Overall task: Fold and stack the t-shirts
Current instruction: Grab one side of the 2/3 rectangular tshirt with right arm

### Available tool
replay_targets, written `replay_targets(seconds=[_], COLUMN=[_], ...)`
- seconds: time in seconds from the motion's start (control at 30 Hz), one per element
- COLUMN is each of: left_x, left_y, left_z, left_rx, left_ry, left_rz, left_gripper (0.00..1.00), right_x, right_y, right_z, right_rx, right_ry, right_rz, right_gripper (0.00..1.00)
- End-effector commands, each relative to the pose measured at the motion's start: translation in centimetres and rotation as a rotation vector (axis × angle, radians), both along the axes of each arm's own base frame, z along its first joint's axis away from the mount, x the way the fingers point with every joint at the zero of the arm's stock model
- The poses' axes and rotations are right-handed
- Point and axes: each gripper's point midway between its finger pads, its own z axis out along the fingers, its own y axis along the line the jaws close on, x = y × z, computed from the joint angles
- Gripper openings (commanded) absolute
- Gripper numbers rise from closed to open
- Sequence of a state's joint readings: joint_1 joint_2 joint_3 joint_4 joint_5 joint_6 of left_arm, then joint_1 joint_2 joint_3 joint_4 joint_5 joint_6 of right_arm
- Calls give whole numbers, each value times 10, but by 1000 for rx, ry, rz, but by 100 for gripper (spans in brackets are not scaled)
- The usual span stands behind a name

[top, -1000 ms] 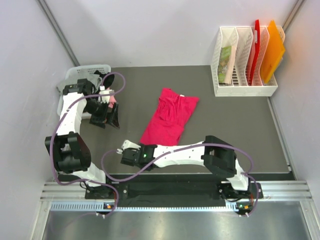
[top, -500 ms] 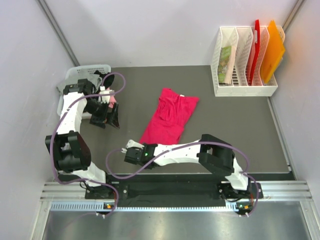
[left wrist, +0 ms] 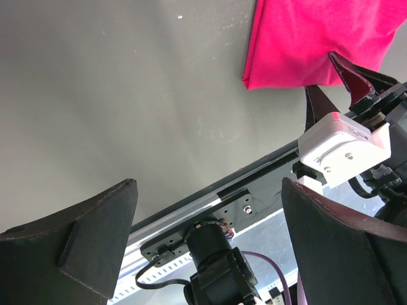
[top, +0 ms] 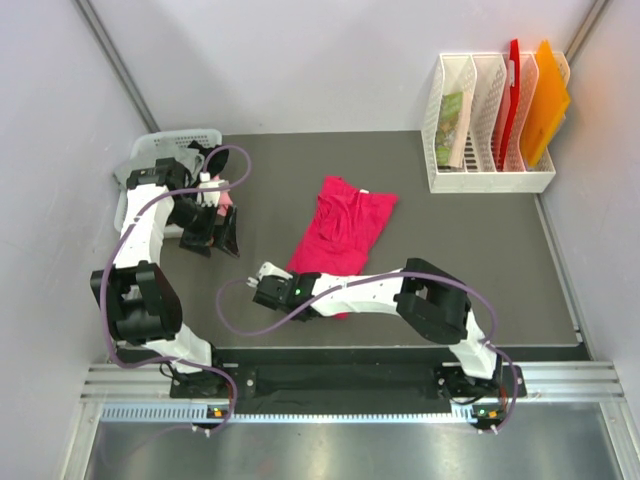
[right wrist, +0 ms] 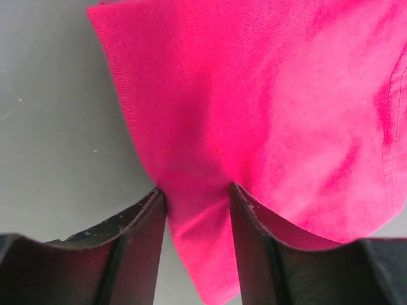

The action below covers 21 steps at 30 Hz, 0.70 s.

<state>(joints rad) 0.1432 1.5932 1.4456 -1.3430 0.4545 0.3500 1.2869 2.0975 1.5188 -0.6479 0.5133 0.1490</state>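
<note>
A crimson-red t-shirt lies partly folded lengthwise on the dark table, collar towards the back. Its near edge sits between the fingers of my right gripper, low on the table. The jaws straddle that edge with a gap still between them, and the cloth bulges up in the gap. The left wrist view shows the same shirt with the right gripper at its near edge. My left gripper hangs wide open beside the basket, with nothing between its fingers.
A white mesh basket stands at the back left with dark cloth in it, partly hidden by the left arm. A white file rack at the back right holds a red folder and an orange folder.
My right gripper has moved away from the near edge and up to the red shirt's near edge, and its jaws have narrowed slightly. The left arm has not moved.
</note>
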Motion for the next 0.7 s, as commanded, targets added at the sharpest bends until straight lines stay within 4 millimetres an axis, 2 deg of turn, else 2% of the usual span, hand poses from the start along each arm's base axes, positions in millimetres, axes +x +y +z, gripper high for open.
replay_targets(seconds=[0.0, 0.3, 0.5, 0.67], left_x=[4, 6, 5, 2], left_y=[2, 2, 2, 2], left_z=[7, 11, 13, 11], left_rx=[0, 1, 2, 8], left_ry=[-36, -45, -48, -46], left_rz=[1, 3, 3, -5], left_gripper=[99, 99, 99, 99], right_x=[-10, -28, -36, -40], right_y=[-12, -12, -9, -5], right_z=[-30, -43, -50, -51], right_rx=[-50, -33, -32, -19], right_ry=[69, 148, 191, 223], right_rz=[9, 10, 3, -2], right_gripper=[44, 36, 22, 3])
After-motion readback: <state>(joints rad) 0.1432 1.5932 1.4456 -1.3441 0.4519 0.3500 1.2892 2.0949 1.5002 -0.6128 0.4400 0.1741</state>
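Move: The near edge of the t-shirt already lies between the right hand's half-open fingers, about 1 cm below the hand point. The t-shirt's middle is some 12 cm ahead and 7 cm to the right, its near left corner roughly 3 cm ahead and 6 cm to the left, and the table's front edge about 8 cm straight back. From the left hand, that near edge lies about 18 cm to the right, 9 cm back and 15 cm down. The t-shirt's near edge is pinched by the right fingers, which go from about half open to nearly shut, slowly at first and quicker towards the end. As they close, the hand eases back about 1 cm, sinking and drifting left by nearly as much, and tilts some 5 degrees. ##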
